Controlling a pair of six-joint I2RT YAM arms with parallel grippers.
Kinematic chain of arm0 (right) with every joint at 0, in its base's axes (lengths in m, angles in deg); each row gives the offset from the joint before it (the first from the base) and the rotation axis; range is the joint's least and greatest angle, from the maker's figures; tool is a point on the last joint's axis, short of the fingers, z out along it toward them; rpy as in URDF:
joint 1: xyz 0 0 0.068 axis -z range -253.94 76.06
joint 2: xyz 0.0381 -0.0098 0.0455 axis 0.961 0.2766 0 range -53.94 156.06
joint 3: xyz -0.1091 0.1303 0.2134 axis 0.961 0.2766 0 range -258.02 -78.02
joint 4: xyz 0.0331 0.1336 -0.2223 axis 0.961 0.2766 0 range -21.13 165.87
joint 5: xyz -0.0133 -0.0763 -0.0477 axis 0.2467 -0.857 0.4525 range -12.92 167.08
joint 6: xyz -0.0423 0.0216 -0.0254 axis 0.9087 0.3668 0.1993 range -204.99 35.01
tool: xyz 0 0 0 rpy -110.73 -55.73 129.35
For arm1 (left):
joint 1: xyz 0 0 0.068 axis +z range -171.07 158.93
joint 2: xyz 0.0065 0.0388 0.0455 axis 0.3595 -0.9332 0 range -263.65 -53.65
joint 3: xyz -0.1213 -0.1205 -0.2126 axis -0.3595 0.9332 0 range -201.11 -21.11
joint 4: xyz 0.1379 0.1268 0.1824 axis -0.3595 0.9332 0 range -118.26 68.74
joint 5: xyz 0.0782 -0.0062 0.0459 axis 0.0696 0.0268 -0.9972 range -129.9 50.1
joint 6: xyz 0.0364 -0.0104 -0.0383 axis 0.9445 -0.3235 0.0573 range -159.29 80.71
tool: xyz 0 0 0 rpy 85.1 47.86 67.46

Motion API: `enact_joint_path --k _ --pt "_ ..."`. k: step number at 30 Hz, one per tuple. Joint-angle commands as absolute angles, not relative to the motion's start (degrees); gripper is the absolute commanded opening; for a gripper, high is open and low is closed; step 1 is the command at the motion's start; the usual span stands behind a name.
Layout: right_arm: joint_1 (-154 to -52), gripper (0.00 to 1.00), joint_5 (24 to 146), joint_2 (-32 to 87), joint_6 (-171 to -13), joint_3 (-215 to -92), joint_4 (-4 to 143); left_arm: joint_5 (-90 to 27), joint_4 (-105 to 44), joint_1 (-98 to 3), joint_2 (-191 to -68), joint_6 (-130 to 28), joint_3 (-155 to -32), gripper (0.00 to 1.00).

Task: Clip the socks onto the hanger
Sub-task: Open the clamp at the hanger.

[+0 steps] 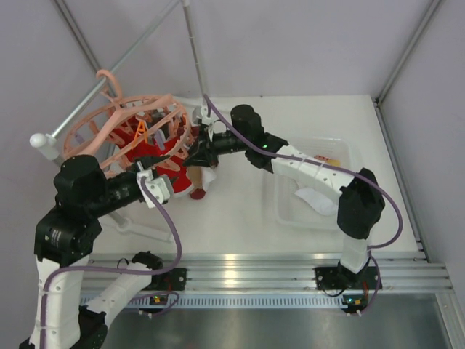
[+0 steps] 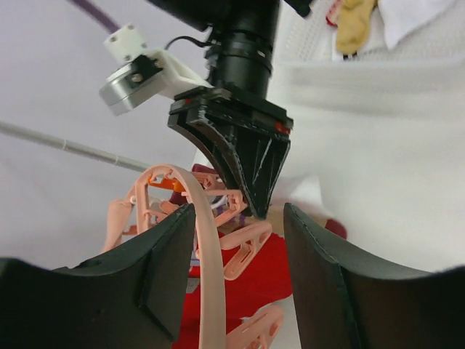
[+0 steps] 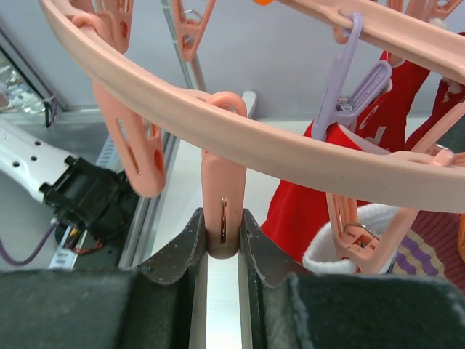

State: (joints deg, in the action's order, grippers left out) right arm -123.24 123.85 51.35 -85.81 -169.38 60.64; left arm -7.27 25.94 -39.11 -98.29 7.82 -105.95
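Observation:
The peach-pink hanger (image 1: 127, 123) hangs at the back left with a red sock (image 1: 149, 150) clipped under it. A tan sock with a red toe (image 1: 198, 190) hangs below its near side. My right gripper (image 3: 222, 227) is shut on the lower end of one peach clip (image 3: 221, 196) under the hanger's ring (image 3: 290, 156). Beside it, another clip holds a white sock cuff (image 3: 330, 247) in front of the red sock (image 3: 301, 211). My left gripper (image 2: 240, 218) is open, its jaws on either side of a hanger bar (image 2: 207, 254) without closing on it.
A clear bin (image 1: 290, 211) at the right holds a white sock (image 1: 316, 198) and a yellowish one (image 1: 325, 157). The grey metal rail (image 1: 109, 73) carries the hanger's hook. The left arm (image 3: 83, 196) lies close below the hanger. A purple clip (image 3: 349, 87) hangs from the ring.

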Motion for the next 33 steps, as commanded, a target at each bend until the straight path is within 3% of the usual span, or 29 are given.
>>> enact_joint_path --k 1,15,33 --pt "-122.55 0.0 128.32 48.8 -82.0 -174.43 70.96 -2.54 37.03 -38.91 -99.53 31.52 -108.91 0.57" --pt "-121.49 0.0 133.95 49.42 -80.59 -180.41 82.58 -6.5 40.3 -38.91 -101.73 68.08 -108.39 0.57" --pt "-120.97 0.0 132.02 52.49 -81.12 -187.18 91.37 -10.45 41.61 -39.0 -108.93 82.43 -111.02 0.61"
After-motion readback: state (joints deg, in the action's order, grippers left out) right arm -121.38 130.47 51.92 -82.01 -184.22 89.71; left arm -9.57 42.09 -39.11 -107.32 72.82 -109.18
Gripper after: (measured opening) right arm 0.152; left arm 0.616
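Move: The right hand already grips the lower end of a pink hanger clip, its body centred about 1 cm above the hand point. From the left hand that clip is roughly 6 cm ahead, 5 cm right and 6 cm below. From the right hand, the purple clip is some 6 cm ahead, 8 cm left and 3 cm higher, and the white sock hangs about level fore and aft, 3 cm right and 10 cm down. Still pinching the pink clip, the right hand draws it about 3 cm to the right, 2 cm back and 2 cm up. The open left hand rolls some 55 degrees about its finger line, fingertips dipping, and after a small dip back and down goes on forward and down, about 3.5 cm each way overall, in towards the held clip. ##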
